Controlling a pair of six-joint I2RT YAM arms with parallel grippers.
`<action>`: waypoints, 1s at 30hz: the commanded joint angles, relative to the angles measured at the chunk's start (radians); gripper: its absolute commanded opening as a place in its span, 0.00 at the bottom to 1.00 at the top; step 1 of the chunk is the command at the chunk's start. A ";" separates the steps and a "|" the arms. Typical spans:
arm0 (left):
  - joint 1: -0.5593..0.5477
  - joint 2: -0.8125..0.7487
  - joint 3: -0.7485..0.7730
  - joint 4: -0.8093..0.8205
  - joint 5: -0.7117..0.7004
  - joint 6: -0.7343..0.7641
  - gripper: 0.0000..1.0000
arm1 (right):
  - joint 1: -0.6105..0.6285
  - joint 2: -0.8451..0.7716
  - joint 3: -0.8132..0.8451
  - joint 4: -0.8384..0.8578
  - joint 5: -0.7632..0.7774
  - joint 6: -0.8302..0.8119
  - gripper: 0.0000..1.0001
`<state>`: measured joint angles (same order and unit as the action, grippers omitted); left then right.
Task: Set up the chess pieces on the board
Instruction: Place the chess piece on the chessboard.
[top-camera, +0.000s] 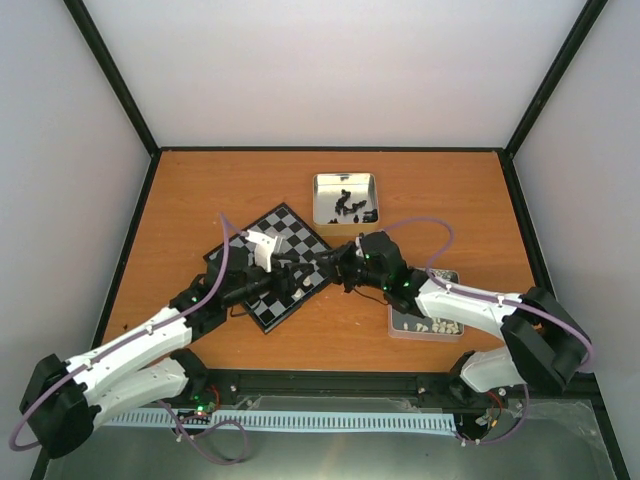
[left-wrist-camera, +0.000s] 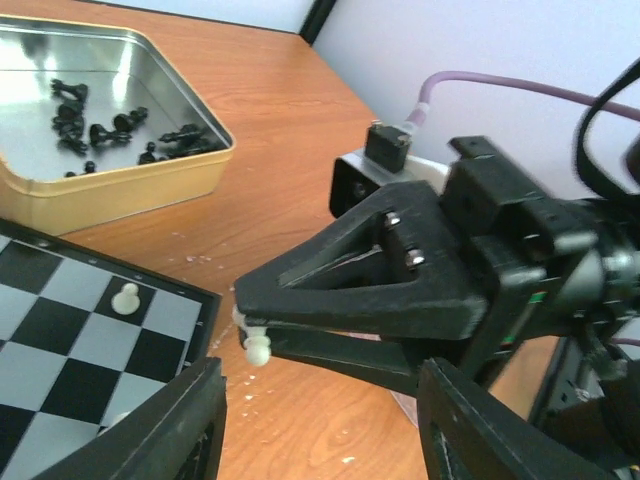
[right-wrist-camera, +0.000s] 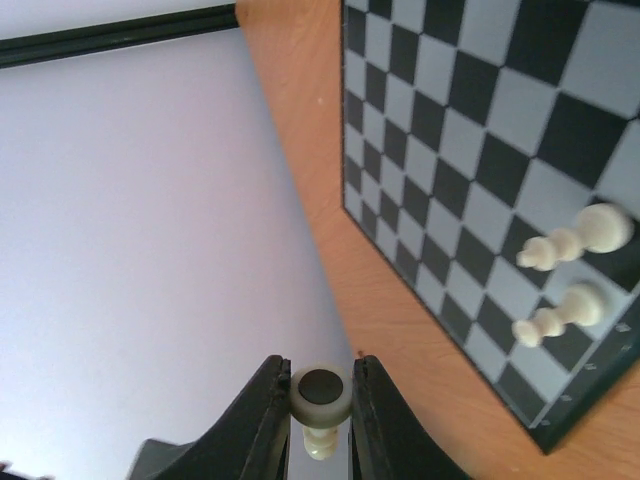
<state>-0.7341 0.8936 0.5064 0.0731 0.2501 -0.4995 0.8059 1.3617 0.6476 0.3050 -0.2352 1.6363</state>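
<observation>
My right gripper (right-wrist-camera: 320, 400) is shut on a cream-white pawn (right-wrist-camera: 320, 395) by its base, whose dark underside faces the right wrist camera. In the left wrist view that pawn (left-wrist-camera: 255, 343) sticks out head-down from the right gripper's tips, just off the board's edge over bare wood. My left gripper (left-wrist-camera: 320, 440) stands open a short way in front of it, with nothing between its fingers (left-wrist-camera: 170, 430). The board (top-camera: 272, 265) lies skewed mid-table. Two white pieces (right-wrist-camera: 575, 235) stand near one corner; one of them, a pawn (left-wrist-camera: 125, 298), shows in the left wrist view. Both grippers meet at the board's right edge (top-camera: 318, 268).
A square metal tin (top-camera: 345, 197) holding several black chessmen stands behind the board. A clear plastic box (top-camera: 425, 322) with white pieces sits at the front right, under the right arm. Walls close off the table on three sides.
</observation>
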 joint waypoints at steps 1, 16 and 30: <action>-0.014 0.027 0.016 0.051 -0.105 -0.023 0.50 | 0.018 0.024 0.053 0.064 -0.022 0.088 0.16; -0.018 0.119 0.044 0.045 -0.144 -0.040 0.30 | 0.030 0.073 0.042 0.133 -0.061 0.130 0.15; -0.017 0.120 0.037 0.037 -0.161 -0.042 0.12 | 0.032 0.111 0.030 0.177 -0.084 0.146 0.16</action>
<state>-0.7418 1.0142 0.5106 0.0963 0.1108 -0.5533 0.8253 1.4586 0.6868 0.4511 -0.2996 1.7714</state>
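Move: The white chess piece that the right fingers hold by its base lies about 3 cm ahead, 4 cm to the right and 4 cm below the left hand. For the right hand, the open left fingers are some 4 cm to its left, 3 cm back and 4 cm above. On the board, one standing piece is about 4 cm ahead of the left hand, level sideways and 15 cm down; the corner piece stands roughly 10 cm ahead, 5 cm right and equally low. The left hand sinks a little over 3 cm and reaches forward about 2.5 cm to the white chess piece, turning slightly counter-clockwise, then stops there while its fingers, narrowing all along, close from about half open to nearly shut around the head end. The right hand keeps its pinch on the base and brings the chess piece about 3 cm left and some 1 cm up to meet them, easing almost to a stand after the first half and rolling its left side up a little. ##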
